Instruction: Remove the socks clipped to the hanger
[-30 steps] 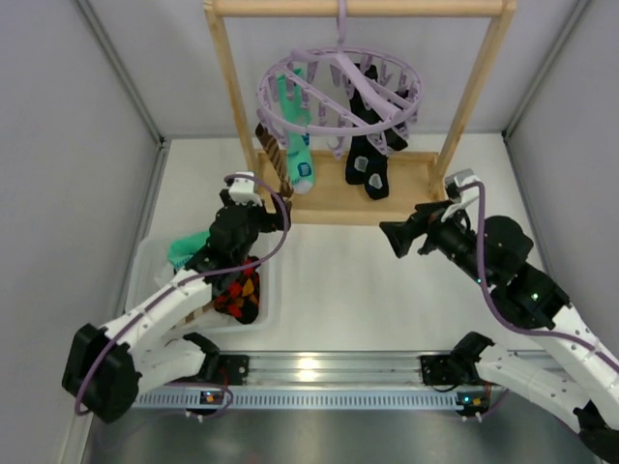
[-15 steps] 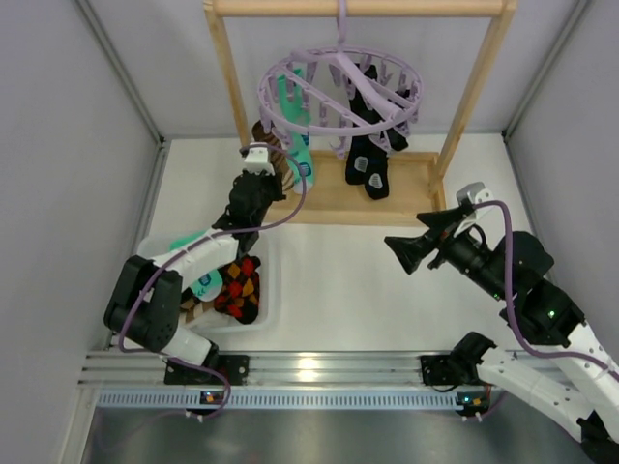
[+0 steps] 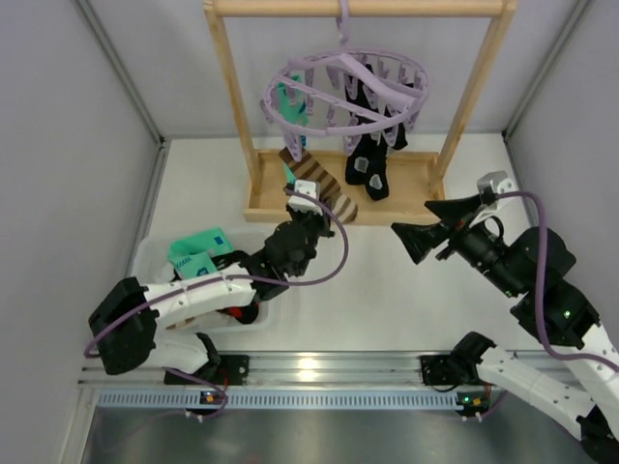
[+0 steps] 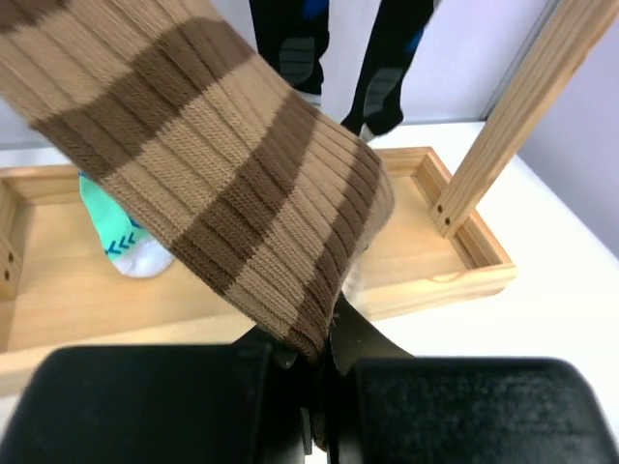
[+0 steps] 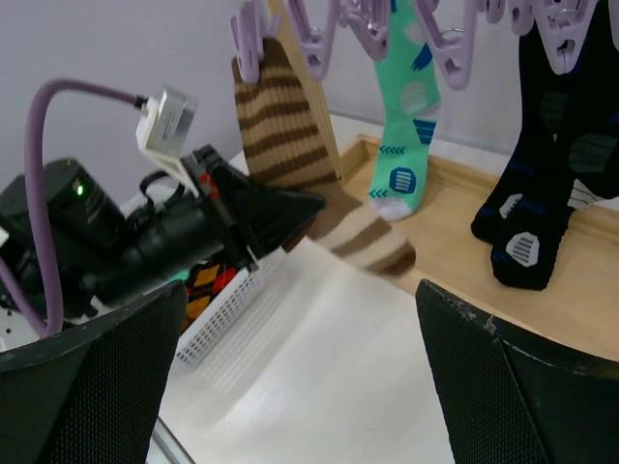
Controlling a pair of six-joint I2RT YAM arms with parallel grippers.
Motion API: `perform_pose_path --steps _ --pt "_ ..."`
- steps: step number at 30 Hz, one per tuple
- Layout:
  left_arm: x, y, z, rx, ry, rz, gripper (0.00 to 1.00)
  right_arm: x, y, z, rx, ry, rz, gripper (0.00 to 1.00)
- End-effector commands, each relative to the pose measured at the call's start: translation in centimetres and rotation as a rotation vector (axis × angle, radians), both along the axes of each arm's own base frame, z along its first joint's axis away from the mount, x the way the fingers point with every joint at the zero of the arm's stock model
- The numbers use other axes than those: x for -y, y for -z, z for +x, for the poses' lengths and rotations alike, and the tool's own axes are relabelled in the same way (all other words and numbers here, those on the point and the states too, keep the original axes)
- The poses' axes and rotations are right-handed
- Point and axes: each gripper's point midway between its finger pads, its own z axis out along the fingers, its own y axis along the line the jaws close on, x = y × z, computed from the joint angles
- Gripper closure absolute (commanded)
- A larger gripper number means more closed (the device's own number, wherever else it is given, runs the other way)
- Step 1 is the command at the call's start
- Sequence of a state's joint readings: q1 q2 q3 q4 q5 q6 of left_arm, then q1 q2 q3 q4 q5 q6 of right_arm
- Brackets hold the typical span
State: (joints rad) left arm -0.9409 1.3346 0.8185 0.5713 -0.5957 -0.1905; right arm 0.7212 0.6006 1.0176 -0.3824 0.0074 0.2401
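Observation:
The lilac hanger (image 3: pixel 338 92) hangs tilted from the wooden rack's top bar. My left gripper (image 3: pixel 308 220) is shut on the toe end of a brown striped sock (image 3: pixel 319 186), also seen in the left wrist view (image 4: pixel 222 184). The sock stretches diagonally up to a lilac clip (image 5: pixel 250 43). A mint-green sock (image 5: pixel 406 106) and black socks (image 3: pixel 368 159) hang from other clips. My right gripper (image 3: pixel 411 237) is open and empty over the table, right of the sock. Its wrist view (image 5: pixel 302 290) looks at the stretched sock (image 5: pixel 290 135).
The wooden rack frame (image 3: pixel 232 106) has a base tray (image 3: pixel 411 184) under the socks. A white basket (image 3: pixel 150 256) at the left holds mint socks (image 3: pixel 193 259) and a diamond-patterned sock (image 5: pixel 208 280). Grey walls close in both sides.
My left gripper has moved from the rack's left post towards the right and nearer, drawing the brown sock out taut. The hanger has tilted. My right gripper drew back slightly to the right.

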Motion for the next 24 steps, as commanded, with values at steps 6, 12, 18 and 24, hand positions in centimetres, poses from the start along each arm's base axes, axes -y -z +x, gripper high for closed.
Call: perform_pose_path --steps 6,12,18,24 --pt "4.1 3.0 -5.2 -0.007 -0.067 0.144 1.0 1.9 -6.1 0.6 0.059 0.096 0.054 0.03" --pt "6.9 4.4 -7.3 0.018 -0.128 0.3 1.0 -0.1 -5.9 3.2 -0.038 0.105 -0.044 0.06" --pt "7.4 5.1 -7.5 0.02 -0.166 0.35 1.0 -1.4 -5.5 6.8 -0.08 0.172 -0.141 0.17" --pt "7.3 4.9 -7.2 0.03 -0.272 0.437 1.0 -3.1 -4.7 9.1 -0.121 0.186 -0.202 0.3"
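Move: The striped sock, already pinched low down by the left hand, is still clipped to the hanger. That clip is about 14 cm above the left hand, 2 cm ahead and 6 cm left; the green sock hangs roughly 12 cm ahead of that hand, 5 left, its middle 5 higher. From the empty right hand, the clip lies some 15 cm ahead, 18 left and 4 above; the black socks about 28 ahead, 7 left, 5 below. The striped sock is dragged back, right and down, some 12 cm in all, by the left hand, which keeps its pinch, rolls its left side up and eases slightly back at the end. Meanwhile the open right hand rises about 8 cm, then reaches forward, left and down towards the sock's clip, its fingers beginning to close. ##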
